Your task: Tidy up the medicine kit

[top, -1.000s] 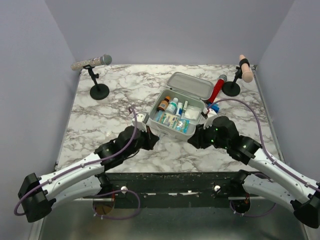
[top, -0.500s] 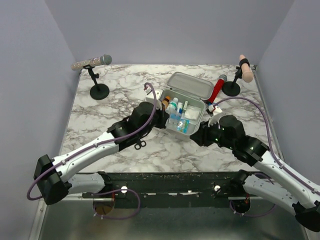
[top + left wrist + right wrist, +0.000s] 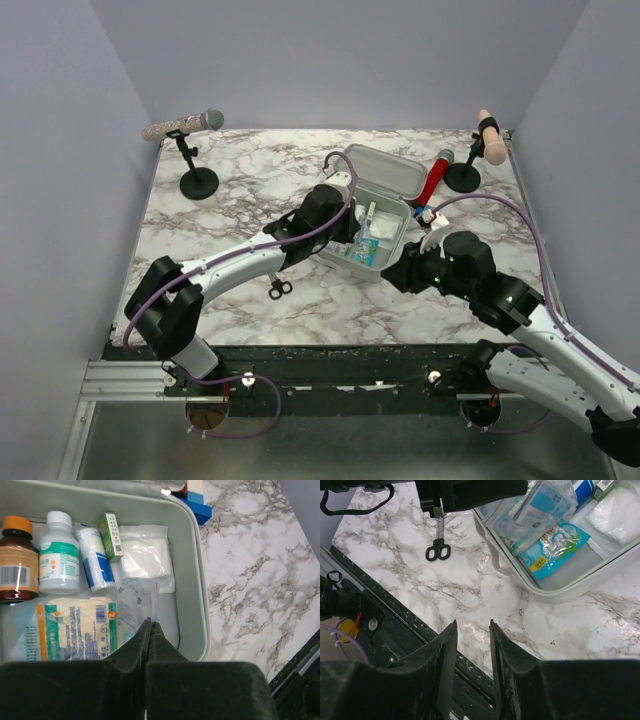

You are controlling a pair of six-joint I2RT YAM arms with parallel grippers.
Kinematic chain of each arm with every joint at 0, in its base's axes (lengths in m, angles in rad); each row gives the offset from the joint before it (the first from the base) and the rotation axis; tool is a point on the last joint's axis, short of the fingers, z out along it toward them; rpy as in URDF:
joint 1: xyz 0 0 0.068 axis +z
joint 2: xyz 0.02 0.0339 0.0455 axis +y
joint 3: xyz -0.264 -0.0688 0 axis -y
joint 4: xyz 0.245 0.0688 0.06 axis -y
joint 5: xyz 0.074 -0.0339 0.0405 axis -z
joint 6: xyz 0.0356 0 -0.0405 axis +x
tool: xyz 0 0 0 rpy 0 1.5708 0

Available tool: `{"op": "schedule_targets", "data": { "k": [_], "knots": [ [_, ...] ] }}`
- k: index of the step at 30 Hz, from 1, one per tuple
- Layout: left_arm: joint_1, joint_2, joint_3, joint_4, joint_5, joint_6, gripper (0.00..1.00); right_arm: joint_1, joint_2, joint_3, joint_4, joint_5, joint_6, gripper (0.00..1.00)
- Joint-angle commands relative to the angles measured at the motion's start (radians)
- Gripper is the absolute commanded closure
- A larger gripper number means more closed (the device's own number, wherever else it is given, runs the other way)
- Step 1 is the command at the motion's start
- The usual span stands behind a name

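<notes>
The medicine kit [image 3: 404, 228] lies open at the table's middle with its lid [image 3: 385, 170] tipped back. Inside are a brown bottle [image 3: 17, 560], a white bottle [image 3: 59, 555], a bandage roll [image 3: 95, 557], a green box [image 3: 112, 537], a gauze packet [image 3: 145, 557] and a cream-green packet [image 3: 75, 630]. My left gripper [image 3: 151, 624] hovers over the kit's interior, shut on a clear plastic packet [image 3: 134, 597] that hangs above the other contents. My right gripper [image 3: 472, 625] is open and empty over bare marble, just in front of the kit's near corner [image 3: 580, 587].
Black scissors [image 3: 281, 290] lie on the marble left of the kit. A red cylinder [image 3: 432, 180] and a blue-white block [image 3: 428, 213] sit by the kit's right side. Microphone stands rise at the back left [image 3: 198, 183] and back right [image 3: 462, 178]. The table's dark front edge [image 3: 395, 630] is close under my right gripper.
My left arm has swung from the table's front left up and right, over the open kit, with the clear packet still in its jaws. The right arm has barely shifted.
</notes>
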Motion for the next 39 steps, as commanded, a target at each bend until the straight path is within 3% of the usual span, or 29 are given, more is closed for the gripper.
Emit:
{"op": "schedule_targets", "data": {
  "k": [1, 10, 18, 25, 30, 31, 36, 37, 38, 39],
  "knots": [
    [0.010, 0.000, -0.007, 0.076, 0.100, -0.019, 1.00, 0.005, 0.014, 0.010, -0.006, -0.013, 0.007, 0.59],
    [0.146, -0.028, -0.092, -0.031, 0.082, 0.011, 1.00, 0.005, 0.044, -0.012, 0.032, -0.031, 0.015, 0.59],
    [0.224, 0.041, -0.047, -0.126, 0.076, 0.102, 0.98, 0.005, 0.080, -0.018, 0.048, -0.016, 0.003, 0.59],
    [0.223, 0.024, -0.032, -0.144, 0.091, 0.097, 0.42, 0.005, 0.150, -0.005, 0.061, 0.027, -0.013, 0.59],
    [0.223, -0.038, -0.040, -0.163, 0.010, 0.105, 0.24, 0.005, 0.198, 0.014, 0.049, 0.246, 0.003, 0.56],
    [0.224, -0.060, -0.049, -0.161, -0.016, 0.103, 0.23, 0.003, 0.210, 0.021, 0.043, 0.312, 0.007, 0.55],
    [0.224, -0.201, -0.142, -0.118, -0.146, 0.028, 0.17, -0.030, 0.276, 0.054, 0.049, 0.510, 0.072, 0.03],
    [0.224, -0.234, -0.177, -0.111, -0.174, -0.001, 0.12, -0.044, 0.293, 0.067, 0.049, 0.531, 0.090, 0.00],
    [0.226, -0.262, -0.200, -0.108, -0.203, -0.030, 0.01, -0.062, 0.314, 0.082, 0.049, 0.538, 0.101, 0.00],
    [0.229, -0.297, -0.228, -0.106, -0.222, -0.063, 0.01, -0.090, 0.342, 0.099, 0.049, 0.535, 0.119, 0.00]
  ]
}}
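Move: The closed left fingers hold the clear bag with the blue-and-white packet over the kit box; its place, on the cream wipes pouch, is about 5 cm left, 4 cm ahead and 9 cm below. The white bottle stands about 12 cm ahead and 3 cm left, the brown bottle 12 cm ahead and 7 cm left, and the swab bag 3 cm right and 1 cm ahead. From the right hand, that place is some 15 cm ahead, 13 cm left and 11 cm below. Keeping its pinch on the clear bag, the left hand carries the packet about 9 cm left and 4 cm forward while sinking some 7 cm to the wipes pouch, then opens wide to let go and backs off upward and farther left, clear of the packet. The right hand at first sinks only slowly, then reaches about 7 cm forward and 6 cm down, drifting right, towards the kit's near right corner, turning some 20 degrees clockwise as its half-open fingers spread wide, touching nothing at the end. ##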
